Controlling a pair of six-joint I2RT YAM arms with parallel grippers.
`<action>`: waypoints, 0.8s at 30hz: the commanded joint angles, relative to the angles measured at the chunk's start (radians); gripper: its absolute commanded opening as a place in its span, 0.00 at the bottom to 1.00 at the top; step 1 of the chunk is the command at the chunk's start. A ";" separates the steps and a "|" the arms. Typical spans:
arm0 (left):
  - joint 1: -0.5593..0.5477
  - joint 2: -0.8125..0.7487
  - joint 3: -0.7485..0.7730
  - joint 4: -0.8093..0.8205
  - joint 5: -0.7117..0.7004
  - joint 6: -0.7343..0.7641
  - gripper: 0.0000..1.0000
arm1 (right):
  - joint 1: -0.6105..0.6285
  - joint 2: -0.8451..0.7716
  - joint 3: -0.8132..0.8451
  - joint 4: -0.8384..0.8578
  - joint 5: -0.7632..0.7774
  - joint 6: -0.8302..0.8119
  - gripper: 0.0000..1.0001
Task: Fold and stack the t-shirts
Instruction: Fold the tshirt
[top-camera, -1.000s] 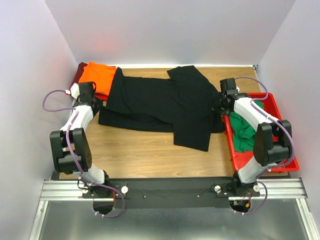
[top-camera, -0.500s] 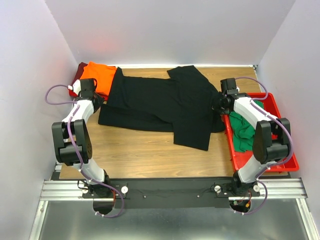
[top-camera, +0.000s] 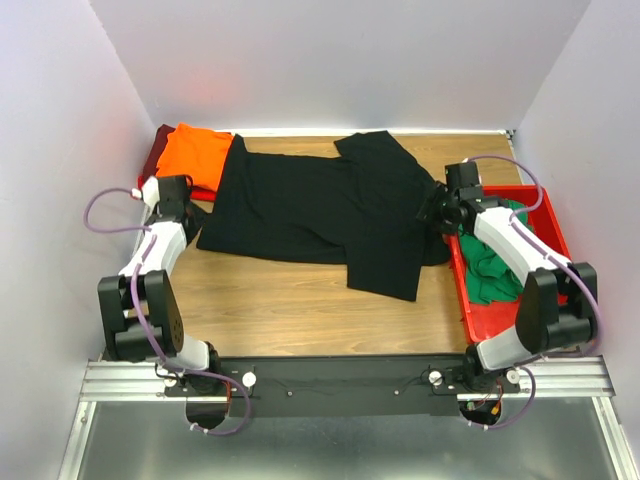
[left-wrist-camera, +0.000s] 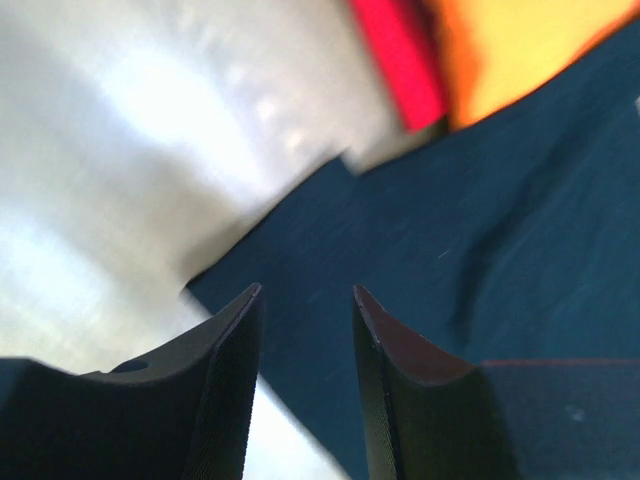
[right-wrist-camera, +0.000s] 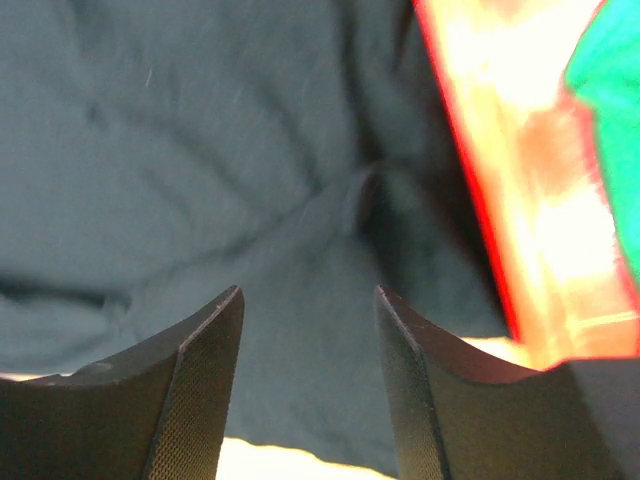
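The black t-shirt (top-camera: 330, 205) lies spread across the wooden table, partly folded, with a sleeve pointing toward the near edge. My left gripper (top-camera: 192, 212) is at its left edge, open and holding nothing; in the left wrist view (left-wrist-camera: 307, 290) the black cloth (left-wrist-camera: 480, 230) lies below its fingers. My right gripper (top-camera: 438, 212) is at the shirt's right edge, also open and holding nothing (right-wrist-camera: 308, 290), above the cloth (right-wrist-camera: 200, 150). The orange t-shirt (top-camera: 195, 150) rests on the dark red one (top-camera: 160, 150) at the back left. The green t-shirt (top-camera: 490, 265) lies in the bin.
A red plastic bin (top-camera: 575, 325) stands along the table's right side, its wall close to my right gripper (right-wrist-camera: 490, 230). White walls close in the left, back and right. Bare wood (top-camera: 290, 300) runs between the black shirt and the arm bases.
Both grippers have gone from shut to open and let go of the black shirt's edges. The left gripper has drawn back slightly toward the near side; the shirt lies flat.
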 joint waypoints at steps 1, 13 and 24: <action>-0.010 -0.039 -0.114 0.020 0.015 -0.044 0.46 | 0.068 -0.050 -0.087 0.000 -0.026 0.027 0.59; -0.048 0.016 -0.171 0.073 0.017 -0.075 0.46 | 0.136 -0.129 -0.247 -0.011 -0.002 0.056 0.61; -0.050 0.076 -0.162 0.092 -0.038 -0.077 0.46 | 0.194 -0.166 -0.335 -0.039 -0.026 0.073 0.66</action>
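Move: The black t-shirt's near-left corner is about 4 cm back from the left hand, nearly in line sideways, 9 cm below; the orange shirt lies some 19 cm straight ahead of that hand, with the dark red shirt about 9 cm left of the orange one. From the right hand, the near-right corner of the t-shirt's near flap lies about 16 cm back, 3 cm left, 9 cm below; the green shirt is roughly 14 cm right and 7 cm back. Towards the t-shirt's near corners both empty, open hands sink: the right draws back some 10 cm along the flap towards its near-right corner, dropping about 6 cm, easing left and turning slightly counter-clockwise. The left goes down about 7 cm, back and a little right, until its parted fingers hang over the near edge beside the left corner. Both tip more steeply downward; contact can't be made out. ##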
